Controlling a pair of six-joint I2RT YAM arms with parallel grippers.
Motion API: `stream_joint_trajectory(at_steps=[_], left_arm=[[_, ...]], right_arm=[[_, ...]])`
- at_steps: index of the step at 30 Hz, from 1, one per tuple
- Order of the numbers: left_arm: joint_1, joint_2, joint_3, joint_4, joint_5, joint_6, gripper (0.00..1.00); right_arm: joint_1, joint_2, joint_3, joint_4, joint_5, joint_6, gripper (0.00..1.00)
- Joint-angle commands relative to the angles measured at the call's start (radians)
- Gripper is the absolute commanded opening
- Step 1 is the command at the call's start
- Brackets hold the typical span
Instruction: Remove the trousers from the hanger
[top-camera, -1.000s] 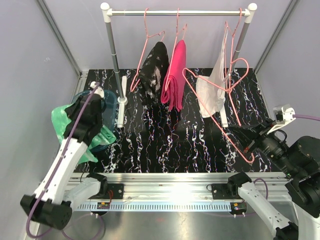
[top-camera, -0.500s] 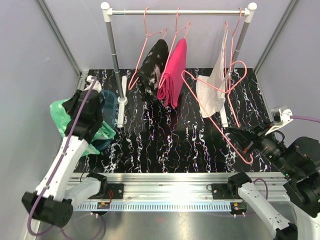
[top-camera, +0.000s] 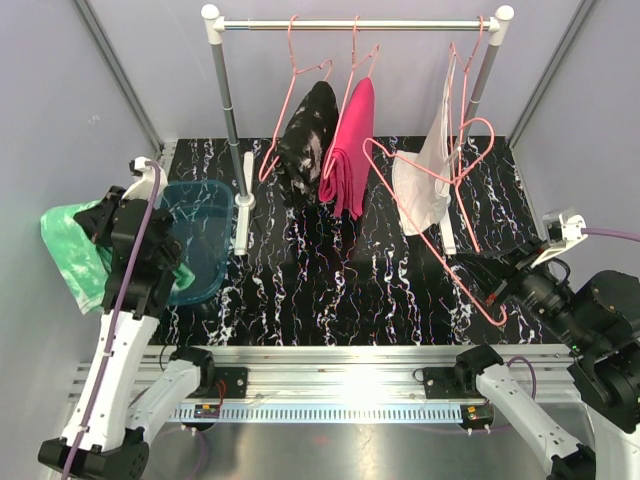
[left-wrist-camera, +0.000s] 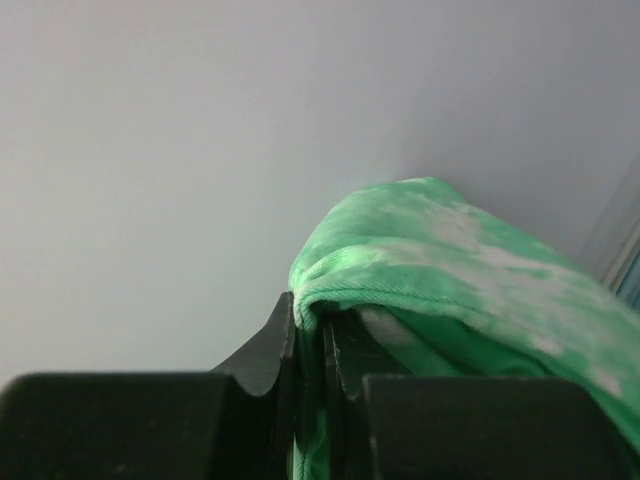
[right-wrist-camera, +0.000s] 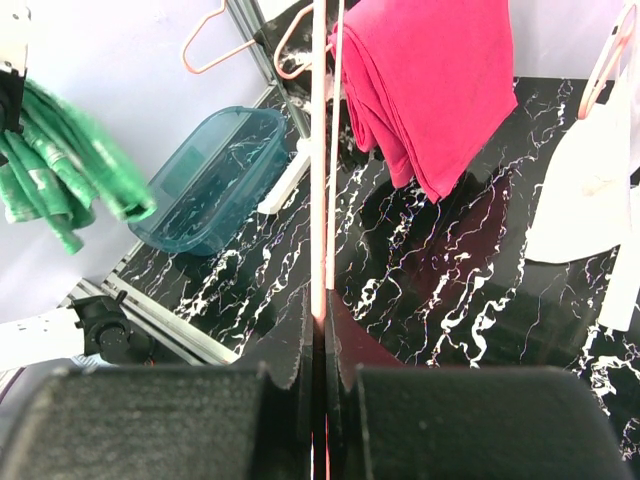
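Observation:
The mint green trousers (top-camera: 72, 255) hang from my left gripper (top-camera: 100, 222), which is shut on their edge beyond the table's left side, near the wall. In the left wrist view the green cloth (left-wrist-camera: 460, 270) is pinched between the closed jaws of the left gripper (left-wrist-camera: 318, 330). The black speckled trousers (top-camera: 305, 135) and the magenta trousers (top-camera: 350, 150) hang on pink hangers from the rail (top-camera: 350, 25). My right gripper (top-camera: 497, 292) is shut on the low end of an empty pink wire hanger (top-camera: 430, 230). In the right wrist view the hanger wire (right-wrist-camera: 320, 150) runs up from the right gripper (right-wrist-camera: 320, 320).
A teal plastic bin (top-camera: 200, 240) sits at the table's left side, just right of the green cloth. A white garment (top-camera: 425, 190) hangs at the rail's right end. The rack's posts (top-camera: 230, 110) stand on the black marbled tabletop (top-camera: 330, 290).
My left arm has swung left, carrying the green trousers from above the bin out past the table's left edge. The right gripper and its hanger have barely moved.

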Motion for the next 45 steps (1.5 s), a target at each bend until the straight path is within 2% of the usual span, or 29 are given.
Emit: stream_joint_trajectory(at_steps=[1,6,12,17,20,27,32,36,45], left_arm=[[0.023,0.026,-0.028,0.055,0.045,0.053,0.0],[0.023,0.183,-0.058,-0.039,0.134,-0.134,0.0],[0.021,0.481,-0.03,-0.054,0.182,-0.28,0.0],[0.001,0.703,0.02,-0.028,0.15,-0.315,0.0],[-0.025,0.773,0.051,-0.019,0.15,-0.318,0.0],[-0.043,0.848,0.129,-0.112,0.245,-0.442,0.0],[-0.063,0.865,0.211,-0.148,0.26,-0.458,0.0],[-0.108,0.851,0.212,-0.095,0.255,-0.414,0.0],[-0.111,0.902,0.139,-0.141,0.407,-0.467,0.0]], right_arm=[[0.001,0.013,0.031,0.043,-0.011,-0.01,0.0],[0.003,-0.007,0.025,0.045,0.009,-0.019,0.0],[0.001,-0.027,0.039,0.046,-0.002,-0.013,0.0],[0.003,-0.036,0.065,0.038,-0.011,-0.014,0.0],[0.003,-0.04,0.071,0.035,-0.005,-0.017,0.0],[0.001,-0.046,0.067,0.031,0.004,-0.026,0.0],[0.001,-0.046,0.053,0.034,0.009,-0.026,0.0],[0.001,-0.044,0.047,0.04,0.009,-0.022,0.0],[0.003,-0.041,0.062,0.031,0.01,-0.016,0.0]])
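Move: The left hand already pinches the green trousers; the middle of the blue basin they go to lies about 11 cm ahead, 10 to its right and 33 below. The rack's left foot stands roughly 19 cm ahead of the hand, 22 right and 37 below. From the right hand, still holding the emptied hanger, the basin is some 50 cm left, 19 ahead and 35 below. Left hand, still pinching the green trousers, sweeps about 24 cm down and 22 forward-right over the basin. ##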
